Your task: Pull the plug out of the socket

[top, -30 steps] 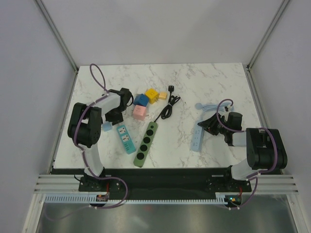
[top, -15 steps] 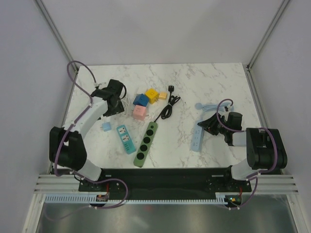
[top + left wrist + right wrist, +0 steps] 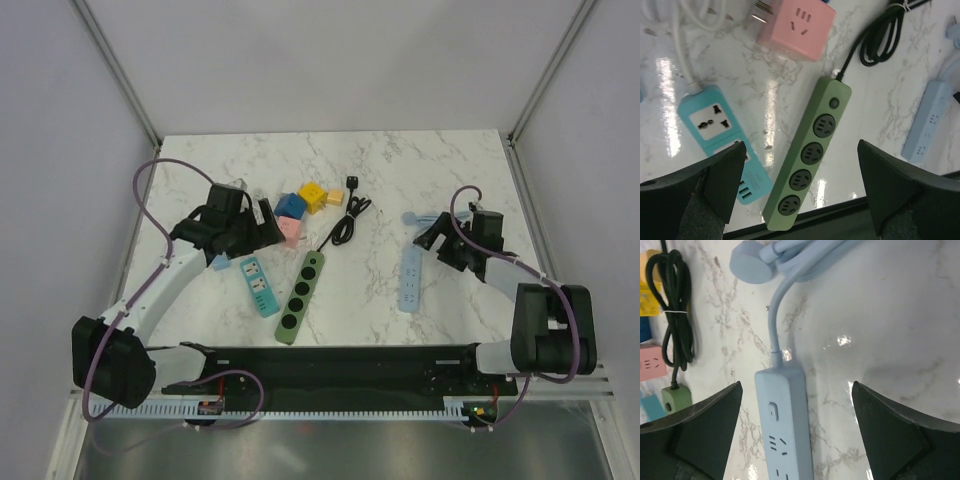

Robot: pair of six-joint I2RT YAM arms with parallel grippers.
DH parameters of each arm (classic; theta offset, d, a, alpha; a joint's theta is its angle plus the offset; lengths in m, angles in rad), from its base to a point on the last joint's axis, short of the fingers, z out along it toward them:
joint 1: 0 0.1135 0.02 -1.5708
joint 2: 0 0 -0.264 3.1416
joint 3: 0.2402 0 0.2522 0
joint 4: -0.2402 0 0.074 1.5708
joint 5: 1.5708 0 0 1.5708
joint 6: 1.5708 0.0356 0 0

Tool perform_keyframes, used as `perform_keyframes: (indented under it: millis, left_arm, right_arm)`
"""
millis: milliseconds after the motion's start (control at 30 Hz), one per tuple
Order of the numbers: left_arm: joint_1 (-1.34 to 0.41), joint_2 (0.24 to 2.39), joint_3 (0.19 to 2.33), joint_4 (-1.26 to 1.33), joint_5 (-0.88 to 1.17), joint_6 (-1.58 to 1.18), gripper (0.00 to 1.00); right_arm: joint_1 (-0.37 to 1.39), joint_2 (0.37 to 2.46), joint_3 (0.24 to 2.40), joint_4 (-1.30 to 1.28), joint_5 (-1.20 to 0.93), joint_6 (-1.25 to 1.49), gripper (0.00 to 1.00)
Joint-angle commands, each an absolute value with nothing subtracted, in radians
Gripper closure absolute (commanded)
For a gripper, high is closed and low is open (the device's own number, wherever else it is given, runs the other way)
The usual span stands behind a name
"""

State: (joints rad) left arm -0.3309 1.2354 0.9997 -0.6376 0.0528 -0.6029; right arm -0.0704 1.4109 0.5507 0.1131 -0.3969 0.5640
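Observation:
The pink cube socket lies with its bare prongs showing. A white cord runs to the teal power strip (image 3: pixel 720 137) (image 3: pixel 259 286). My left gripper (image 3: pixel 801 144) (image 3: pixel 262 225) hangs open above the table with nothing between its fingers. The green strip (image 3: pixel 812 157) lies below it. My right gripper (image 3: pixel 797 384) (image 3: pixel 432 238) is open and empty above the cord end of the light-blue power strip (image 3: pixel 786 425) (image 3: pixel 410 276), not touching it.
Blue cube (image 3: pixel 290 205) and yellow cube (image 3: pixel 312 194) sit behind the pink one. A coiled black cord (image 3: pixel 345 220) with its black plug (image 3: pixel 353 182) leads from the green strip (image 3: pixel 300 285). The light-blue strip's round plug (image 3: pixel 751 266) and looped cord lie at the back right.
My right gripper has opened and lifted back from the light-blue strip, which has turned slightly. The left arm has swung forward and right, toward the pink cube, its gripper still open.

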Motion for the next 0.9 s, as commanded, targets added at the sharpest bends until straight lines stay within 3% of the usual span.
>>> perform_keyframes:
  millis: [0,133,433,667,867]
  left_arm:
    - [-0.374,1.190,0.960,-0.483,0.236,-0.558,0.00]
    - [-0.429,1.132,0.869,-0.367,0.342,-0.552,0.00]
    - [-0.586,0.861,0.597,-0.151,0.304,-0.667,0.00]
    - [-0.611,0.467,0.287,-0.005,0.284,-0.817,0.00]
    - [-0.609,-0.003,0.052,0.006,0.291,-0.986,0.00]
  right_arm:
    - [-0.074,1.310,0.644,-0.190,-0.204,0.468,0.02]
    - [-0.019,1.233,0.721,-0.339,-0.062,0.443,0.02]
    - [0.432,1.039,0.715,-0.379,0.158,0.589,0.02]
    - [0.848,1.028,0.551,-0.194,0.324,0.741,0.02]
    - [0.902,0.792,0.263,0.044,0.296,0.862,0.02]
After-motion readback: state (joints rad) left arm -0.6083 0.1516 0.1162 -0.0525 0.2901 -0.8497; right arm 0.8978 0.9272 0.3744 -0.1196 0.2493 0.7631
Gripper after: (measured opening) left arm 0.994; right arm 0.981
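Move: Both hands are empty and open. About 13 cm below the left hand, the green strip's middle lies some 7 cm back and 8 to the right, the teal strip 4 back and 2 left, the pink cube 7 ahead and 5 right. From the right hand the green strip is roughly 31 cm left and 12 back; the light-blue strip lies 7 back and 4 left, 3 below, its coiled cord 8 ahead and 4 right. The right hand, already clear of the light-blue strip, rises about 8 cm while swinging left over it towards the green strip, then draws back and sinks most of that height again, turning some 20 degrees counter-clockwise. The left hand stays high, goes right, then some 14 cm back towards the robot, fingers tipping up and turning right; both grippers stay wide open, empty. ##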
